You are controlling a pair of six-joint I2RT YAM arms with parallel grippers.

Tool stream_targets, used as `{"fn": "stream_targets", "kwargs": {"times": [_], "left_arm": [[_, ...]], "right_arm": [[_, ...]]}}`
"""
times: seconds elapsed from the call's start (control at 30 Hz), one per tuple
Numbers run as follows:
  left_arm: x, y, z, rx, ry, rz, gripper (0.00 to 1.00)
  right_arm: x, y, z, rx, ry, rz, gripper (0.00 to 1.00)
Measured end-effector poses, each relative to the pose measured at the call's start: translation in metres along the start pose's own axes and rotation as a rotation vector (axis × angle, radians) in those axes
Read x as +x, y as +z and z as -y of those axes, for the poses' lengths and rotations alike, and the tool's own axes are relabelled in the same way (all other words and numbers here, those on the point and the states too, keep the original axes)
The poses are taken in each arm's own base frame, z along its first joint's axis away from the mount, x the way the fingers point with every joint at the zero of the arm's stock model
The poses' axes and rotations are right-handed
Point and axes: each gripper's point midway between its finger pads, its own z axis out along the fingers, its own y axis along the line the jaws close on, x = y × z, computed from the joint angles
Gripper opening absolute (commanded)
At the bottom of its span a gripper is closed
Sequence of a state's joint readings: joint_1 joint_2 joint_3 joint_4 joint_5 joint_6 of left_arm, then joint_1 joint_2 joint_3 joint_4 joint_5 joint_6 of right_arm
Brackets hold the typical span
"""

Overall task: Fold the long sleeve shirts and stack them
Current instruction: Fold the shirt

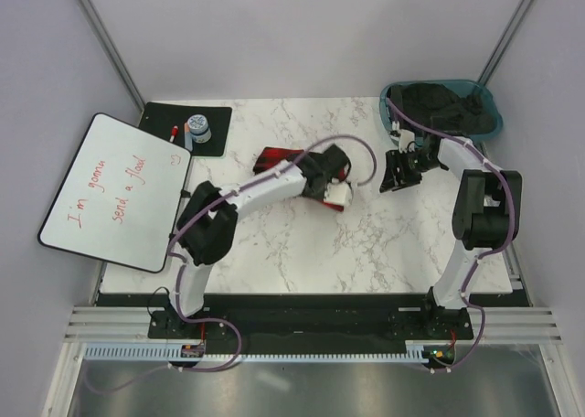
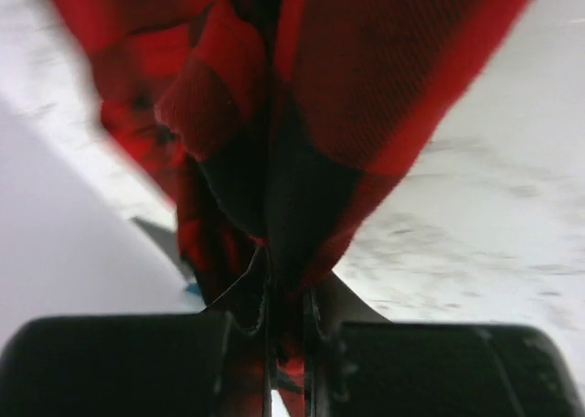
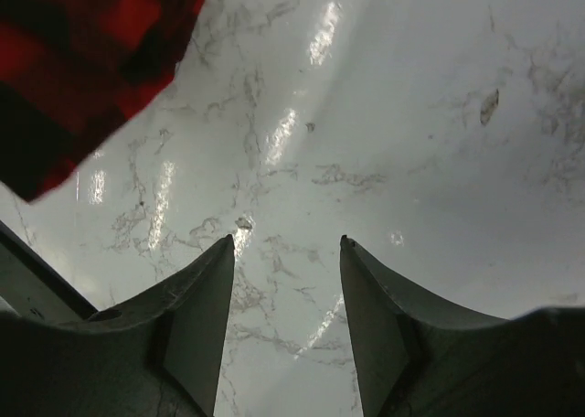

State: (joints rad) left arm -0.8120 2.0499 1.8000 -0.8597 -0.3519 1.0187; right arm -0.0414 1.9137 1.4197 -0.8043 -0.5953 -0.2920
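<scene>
One long sleeve shirt (image 1: pixel 272 157), a red-and-black check flannel, is bunched up at the middle of the marble table (image 1: pixel 302 243). My left gripper (image 1: pixel 331 185) is shut on a fold of it. In the left wrist view the cloth (image 2: pixel 302 115) hangs out from between the closed jaws of that gripper (image 2: pixel 288 312). My right gripper (image 1: pixel 399 172) hovers just right of the shirt, apart from it. It stands open in its own view (image 3: pixel 287 243) with only bare marble between the fingers. A corner of the shirt (image 3: pixel 82 60) shows at the upper left there.
A teal bin (image 1: pixel 487 97) holding dark clothing stands at the back right, close behind the right arm. A whiteboard (image 1: pixel 114 193) with red writing overhangs the left edge. Behind it lies a black mat (image 1: pixel 164 117) with a small jar (image 1: pixel 198 129).
</scene>
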Motion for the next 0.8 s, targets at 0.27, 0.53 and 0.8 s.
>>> {"fn": "stream_targets", "kwargs": {"times": [0.27, 0.53, 0.8], "left_arm": [[-0.063, 0.016, 0.163, 0.165, 0.121, -0.133, 0.33], [-0.093, -0.006, 0.186, 0.27, -0.114, -0.055, 0.84], [-0.11, -0.112, 0.13, 0.359, -0.442, 0.338, 0.92]], "right_arm": [[0.043, -0.001, 0.011, -0.051, 0.133, -0.03, 0.58], [0.061, -0.002, -0.01, -0.111, 0.15, -0.04, 0.58], [0.085, 0.005, -0.04, -0.16, 0.157, -0.071, 0.57]]}}
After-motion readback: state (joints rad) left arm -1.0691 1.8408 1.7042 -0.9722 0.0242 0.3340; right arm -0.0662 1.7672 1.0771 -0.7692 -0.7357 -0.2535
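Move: My left hand already holds the shirt's gathered edge. The bare marble where it goes down lies about 16 cm back from that hand, 6 cm to its right and 11 cm below. The rest of the shirt is some 12 cm to the hand's left and 4 cm ahead, on the table; the blue basket is about 18 cm ahead and 31 cm right. From my idle right hand, the laying-down spot is roughly 14 cm back, 12 cm left and 4 cm below. With my left hand I sweep the pinched shirt edge quickly back towards me, some 16 cm, swinging it down 10 cm to the marble and a little right. There I open my fingers wide, let go and, still easing back, lift about 12 cm clear while the wrist tilts. My open right hand draws back about 9 cm beside the shirt, touching nothing. ##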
